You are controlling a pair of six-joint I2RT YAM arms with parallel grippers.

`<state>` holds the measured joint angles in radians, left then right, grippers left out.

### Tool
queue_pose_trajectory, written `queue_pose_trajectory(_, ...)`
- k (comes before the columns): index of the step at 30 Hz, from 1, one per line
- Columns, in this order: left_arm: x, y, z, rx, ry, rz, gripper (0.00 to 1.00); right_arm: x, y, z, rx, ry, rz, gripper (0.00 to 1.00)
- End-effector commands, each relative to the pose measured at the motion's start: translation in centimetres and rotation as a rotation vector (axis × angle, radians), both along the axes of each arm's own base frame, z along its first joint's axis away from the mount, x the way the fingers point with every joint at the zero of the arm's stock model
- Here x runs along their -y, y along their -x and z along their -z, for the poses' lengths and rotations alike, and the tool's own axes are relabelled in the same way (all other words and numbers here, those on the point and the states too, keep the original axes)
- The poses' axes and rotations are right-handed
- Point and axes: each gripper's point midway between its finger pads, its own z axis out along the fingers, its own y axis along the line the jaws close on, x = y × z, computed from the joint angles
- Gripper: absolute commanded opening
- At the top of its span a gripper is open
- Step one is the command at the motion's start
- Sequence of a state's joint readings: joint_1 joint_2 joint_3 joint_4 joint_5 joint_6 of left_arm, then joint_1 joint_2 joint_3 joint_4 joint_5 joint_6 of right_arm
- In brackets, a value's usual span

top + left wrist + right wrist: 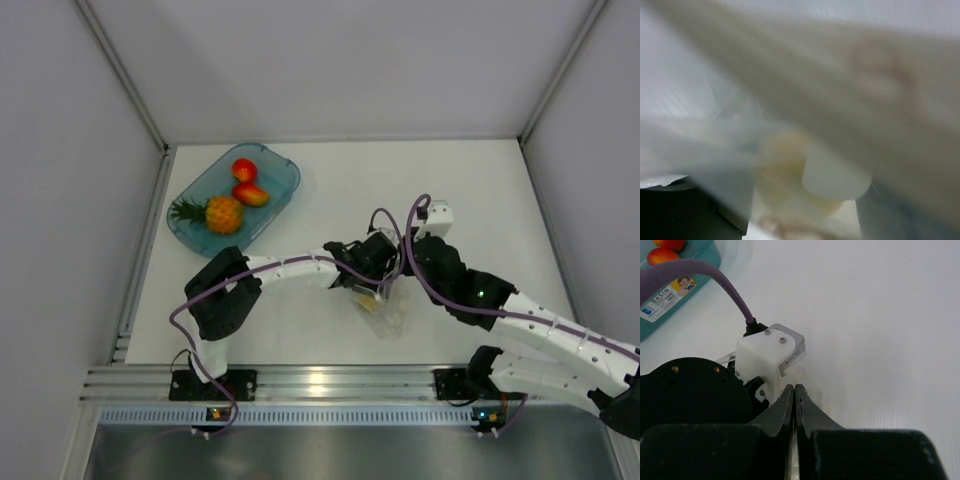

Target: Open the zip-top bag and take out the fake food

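Note:
The clear zip-top bag (392, 318) hangs from my right gripper, front right of the table's centre, with a small yellow lemon (370, 304) inside. My left gripper (365, 287) is at the bag's mouth. In the left wrist view everything is blurred by plastic: a yellowish shape (785, 155) lies between two spread fingers (695, 210), and I cannot tell whether they grip it. My right gripper (795, 388) is shut on a thin edge of the bag (809, 379), just right of the left gripper (765, 352). The pineapple (220, 213) and two red-orange fruits (246, 182) lie in the teal tray.
The translucent teal tray (283, 185) stands at the back left and also shows in the right wrist view (675, 295). Side walls close in the table on the left and right. An aluminium rail (320, 382) runs along the near edge.

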<state>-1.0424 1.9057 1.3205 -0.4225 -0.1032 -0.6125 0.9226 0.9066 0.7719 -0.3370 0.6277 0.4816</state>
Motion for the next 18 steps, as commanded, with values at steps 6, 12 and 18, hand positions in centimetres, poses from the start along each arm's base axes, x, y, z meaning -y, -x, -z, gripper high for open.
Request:
queue_pose_trajectory(6, -0.4, -0.2, -4.3, 0.074, 0.059, -0.023, 0.00, -1.0, -0.7, -2.6, 0.072, -0.009, -0.020, 0.00)
queue_pose_trajectory(12, -0.6, 0.2, -6.0, 0.104, 0.092, -0.030, 0.00, -0.4, -1.7, -2.3, 0.078, 0.050, 0.004, 0.00)
queue_pose_trajectory(18, -0.5, 0.5, -8.8, 0.147, 0.174, -0.024, 0.00, -0.6, -2.4, -1.7, 0.070, 0.090, 0.010, 0.00)
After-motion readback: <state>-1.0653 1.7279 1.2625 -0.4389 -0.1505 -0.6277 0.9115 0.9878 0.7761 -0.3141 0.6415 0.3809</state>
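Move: The yellow fruit is already between the left fingers in the bag; the basin it is bound for lies about 27 cm ahead of the left hand and 39 cm to its left, roughly level. In the basin, the pineapple is some 22 cm ahead and 41 cm left, the mango 29 cm ahead and 36 cm left. The bag's rim, pinched by the right hand, is about 4 cm ahead, 8 cm right and 13 cm above. From the right hand the fruit lies 4 cm back, 8 cm left, 13 cm below. The yellow fruit, still gripped between the left fingers, is drawn almost straight up about 5 cm towards the height of the rim, drifting only about 1 cm left as it goes, with the opening unchanged. The right fingers stay shut on the rim while that hand dips some 1.5 cm, eases 1 cm forward and rolls its left side down by under 10 degrees. ##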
